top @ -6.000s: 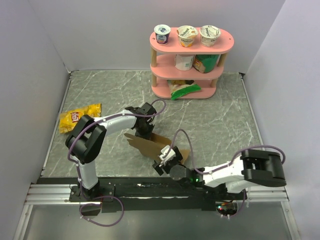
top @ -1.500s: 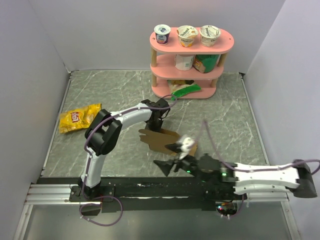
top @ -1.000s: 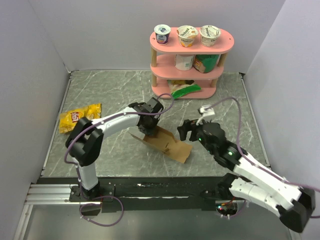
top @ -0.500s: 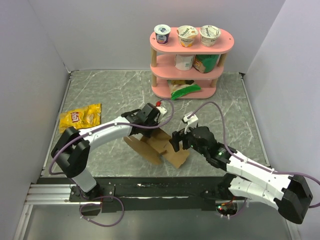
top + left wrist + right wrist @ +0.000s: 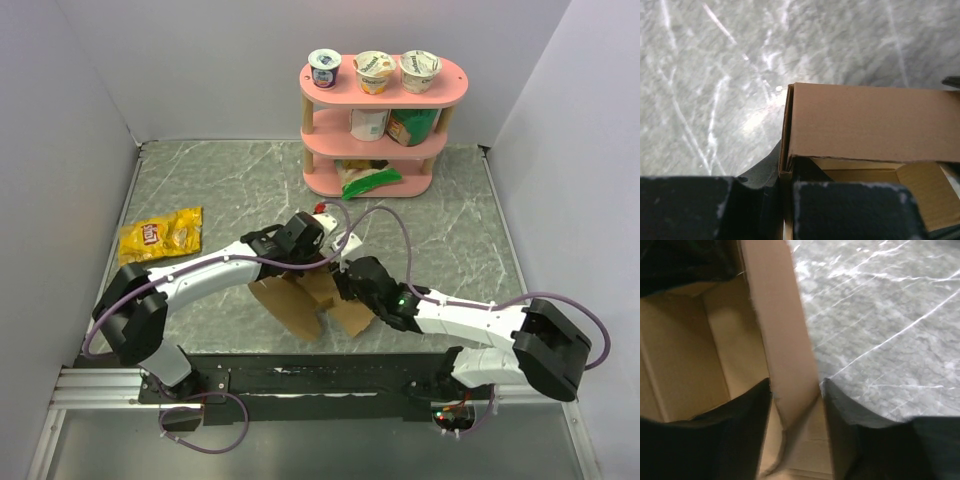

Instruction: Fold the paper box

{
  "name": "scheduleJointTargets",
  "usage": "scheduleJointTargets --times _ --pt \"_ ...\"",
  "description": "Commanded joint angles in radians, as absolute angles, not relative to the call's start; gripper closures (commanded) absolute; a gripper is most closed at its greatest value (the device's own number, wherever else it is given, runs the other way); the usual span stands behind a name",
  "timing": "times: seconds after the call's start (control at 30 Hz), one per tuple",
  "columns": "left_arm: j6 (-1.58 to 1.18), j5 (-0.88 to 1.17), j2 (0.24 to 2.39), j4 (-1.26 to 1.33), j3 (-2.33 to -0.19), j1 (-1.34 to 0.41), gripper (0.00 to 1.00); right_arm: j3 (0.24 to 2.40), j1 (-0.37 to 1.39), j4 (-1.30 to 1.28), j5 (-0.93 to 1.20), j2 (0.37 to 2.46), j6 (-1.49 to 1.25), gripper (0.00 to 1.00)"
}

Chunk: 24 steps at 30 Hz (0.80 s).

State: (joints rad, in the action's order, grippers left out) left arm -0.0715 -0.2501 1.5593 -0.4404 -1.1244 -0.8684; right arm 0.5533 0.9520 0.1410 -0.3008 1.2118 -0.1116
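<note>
The paper box (image 5: 295, 305) is plain brown cardboard, half raised, with walls and flaps standing up in the middle of the table. My left gripper (image 5: 305, 240) reaches it from the far side. In the left wrist view the left gripper (image 5: 785, 197) is shut on a doubled side wall of the paper box (image 5: 865, 120). My right gripper (image 5: 345, 283) is at the box's right side. In the right wrist view the right gripper (image 5: 796, 385) is open, its fingers (image 5: 740, 420) astride an upright flap that nearly fills the gap. The inside of the paper box (image 5: 725, 330) lies to the left.
A pink three-tier shelf (image 5: 385, 100) with yogurt cups and packets stands at the back. A green packet (image 5: 370, 180) sticks out of its lowest tier. A yellow snack bag (image 5: 160, 235) lies at the left. Grey walls enclose the marble table (image 5: 230, 180).
My right gripper has swung in leftward onto the box's right flap and its jaws have narrowed around it. My left gripper has kept its hold while the box shifted slightly.
</note>
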Motion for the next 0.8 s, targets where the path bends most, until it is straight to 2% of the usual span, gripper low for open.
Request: scheduleJointTargets --times 0.0,0.07,0.2,0.43,0.6,0.63,0.67,0.7,0.77 --pt "-0.113 -0.333 1.548 -0.422 -1.134 -0.876 0.99 0.637 0.983 0.186 -0.379 1.242 -0.123 0.70" --pt "-0.123 -0.351 1.554 -0.416 -1.128 -0.879 0.99 0.638 0.985 0.183 -0.379 1.259 -0.133 0.89" --pt "-0.135 -0.434 1.565 -0.399 -1.111 -0.887 0.99 0.634 0.988 0.184 -0.348 1.258 -0.147 0.93" --pt "-0.172 -0.544 1.609 -0.364 -1.104 -0.926 0.99 0.615 0.989 0.215 -0.233 1.229 -0.169 0.93" --pt "-0.193 -0.534 1.646 -0.367 -1.120 -0.931 0.99 0.624 0.988 0.200 -0.210 1.239 -0.184 0.93" --pt "-0.202 -0.529 1.661 -0.380 -1.129 -0.931 0.96 0.635 0.986 0.187 -0.222 1.249 -0.192 0.93" --pt "-0.209 -0.520 1.667 -0.408 -1.144 -0.931 0.88 0.644 0.983 0.151 -0.238 1.274 -0.198 0.93" --pt "-0.218 -0.517 1.672 -0.417 -1.150 -0.931 0.70 0.661 0.979 0.141 -0.250 1.288 -0.205 0.94" --pt "-0.222 -0.480 1.666 -0.426 -1.149 -0.930 0.45 0.669 0.974 0.127 -0.264 1.327 -0.215 0.94"
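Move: The right hand's half-open fingers straddle the right end of the box's outer wall, about 1 cm ahead of the hand and level with it. From the left hand, which already pinches the wall's far-left corner, that spot lies some 3 cm back and 4 cm right. The body of the box hangs on the base side of both hands, its middle about 3 cm back, 4 cm left and 4 cm below the right hand; its near flap is about 8 cm back, 2 cm right and 6 cm down. The right hand eases barely 1 cm forward while its fingers shut and pinch the wall's edge, then keeps that grip as it drifts about 1 cm left and back and sinks 1 to 2 cm, the fingertips tipping slightly down. The left hand keeps its pinch on the corner while it shifts some 1.5 cm left, then lowers about 2 cm, turning roughly 10 degrees, mostly counter-clockwise, and at the very end opens its fingers partway, letting go of the cardboard with the wall still standing between them. ##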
